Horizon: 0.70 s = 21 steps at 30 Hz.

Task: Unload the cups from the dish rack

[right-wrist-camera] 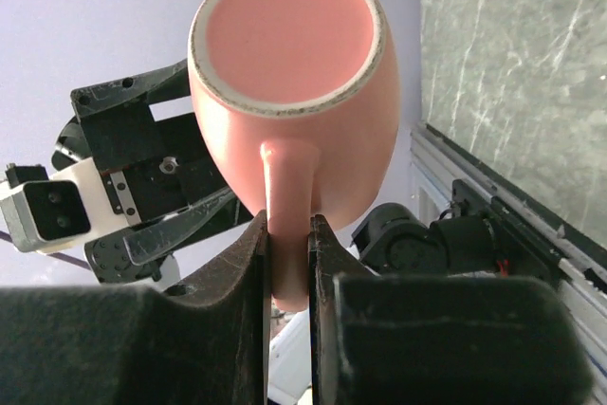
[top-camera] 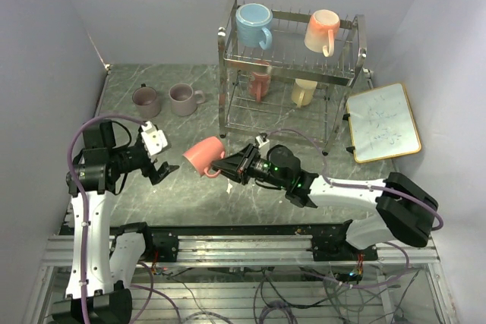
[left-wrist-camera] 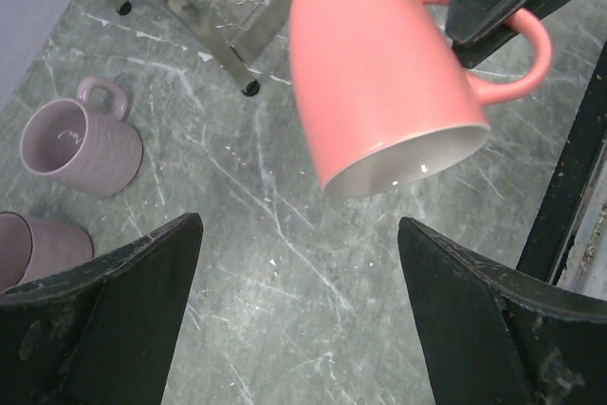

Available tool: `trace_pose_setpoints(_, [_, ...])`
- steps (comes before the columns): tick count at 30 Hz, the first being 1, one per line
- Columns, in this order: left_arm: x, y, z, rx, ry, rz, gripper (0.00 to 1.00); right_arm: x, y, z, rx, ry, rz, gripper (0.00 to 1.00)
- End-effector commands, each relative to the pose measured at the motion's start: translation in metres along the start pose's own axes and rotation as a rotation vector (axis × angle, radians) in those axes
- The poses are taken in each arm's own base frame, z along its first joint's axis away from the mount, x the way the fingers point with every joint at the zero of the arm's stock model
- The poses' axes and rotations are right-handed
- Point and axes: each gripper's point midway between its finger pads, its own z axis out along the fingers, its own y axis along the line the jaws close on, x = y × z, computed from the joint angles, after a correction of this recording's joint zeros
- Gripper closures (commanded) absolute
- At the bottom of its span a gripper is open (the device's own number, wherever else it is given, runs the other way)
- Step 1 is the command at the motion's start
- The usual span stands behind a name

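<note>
A salmon cup (top-camera: 203, 155) (left-wrist-camera: 379, 73) (right-wrist-camera: 294, 73) hangs tilted above the table, with my right gripper (top-camera: 228, 166) (right-wrist-camera: 287, 225) shut on its handle. My left gripper (top-camera: 156, 158) (left-wrist-camera: 299, 225) is open just left of the cup, and nothing is between its fingers. The chrome dish rack (top-camera: 228, 73) holds a light blue cup (top-camera: 254, 24) and a peach cup (top-camera: 323, 30) on top. A pink cup (top-camera: 260, 81) and a pale yellow cup (top-camera: 305, 91) sit in its lower tier. Two mauve cups (top-camera: 146, 101) (top-camera: 184, 99) stand on the table at back left.
A gold-framed whiteboard (top-camera: 383, 121) leans at the right of the rack. In the left wrist view the mauve cups (left-wrist-camera: 81, 144) (left-wrist-camera: 38, 248) stand to the left and a rack foot (left-wrist-camera: 250, 88) rests on the marble table (left-wrist-camera: 285, 310).
</note>
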Motion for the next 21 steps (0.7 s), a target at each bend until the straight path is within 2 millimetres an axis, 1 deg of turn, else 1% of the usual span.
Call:
trace_pose_setpoints(1, [-0.006,-0.019,-0.001,0.072,-0.052,0.062,0.05,0.02,0.069,-0.002,-0.251,0.078,0.064,1.0])
trace_pose_setpoints(6, [-0.01,-0.024,-0.003,0.093,-0.066,0.073,0.08,0.033,0.074,0.008,-0.276,0.117,0.091,1.0])
trace_pose_setpoints(10, [-0.005,-0.023,-0.001,0.091,-0.051,0.066,0.13,0.047,0.089,0.013,-0.343,0.169,0.125,1.0])
trace_pose_setpoints(13, [-0.002,-0.017,0.0,0.064,-0.043,0.059,0.2,0.058,0.105,0.014,-0.404,0.218,0.149,1.0])
trace_pose_setpoints(15, [-0.002,-0.011,0.001,0.035,-0.043,0.058,0.25,0.065,0.11,0.017,-0.427,0.257,0.163,1.0])
trace_pose_setpoints(18, [-0.005,-0.004,0.002,0.004,-0.051,0.057,0.38,0.076,0.108,0.024,-0.427,0.304,0.178,1.0])
trace_pose_setpoints(19, [-0.006,-0.003,0.001,-0.004,-0.053,0.053,0.46,0.077,0.107,0.026,-0.423,0.309,0.18,1.0])
trace_pose_setpoints(21, [-0.007,0.0,0.001,-0.018,-0.054,0.046,0.66,0.078,0.104,0.028,-0.417,0.308,0.186,1.0])
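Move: Ahead of the left gripper by about 4 cm and some 10 cm to its right hangs the pink cup, nearly level with it, held by its handle in the right gripper. The open left gripper, where the cup is being taken, lies about 14 cm left of the right gripper, roughly level with it. From the left gripper, one grey mug stands about 27 cm ahead and 1 cm left, the other 27 cm ahead and 13 cm left, both some 16 cm lower. Carrying the pink cup by its handle, the right arm swings about 7 cm left towards the left gripper, rising 4 cm and drawing back 3 cm, its wrist turning some 20 degrees. The left hand eases back 1.5 cm, returns, and closes from nearly wide open to about half around the cup's rim end, where contact begins; the right fingers keep their pinch. ##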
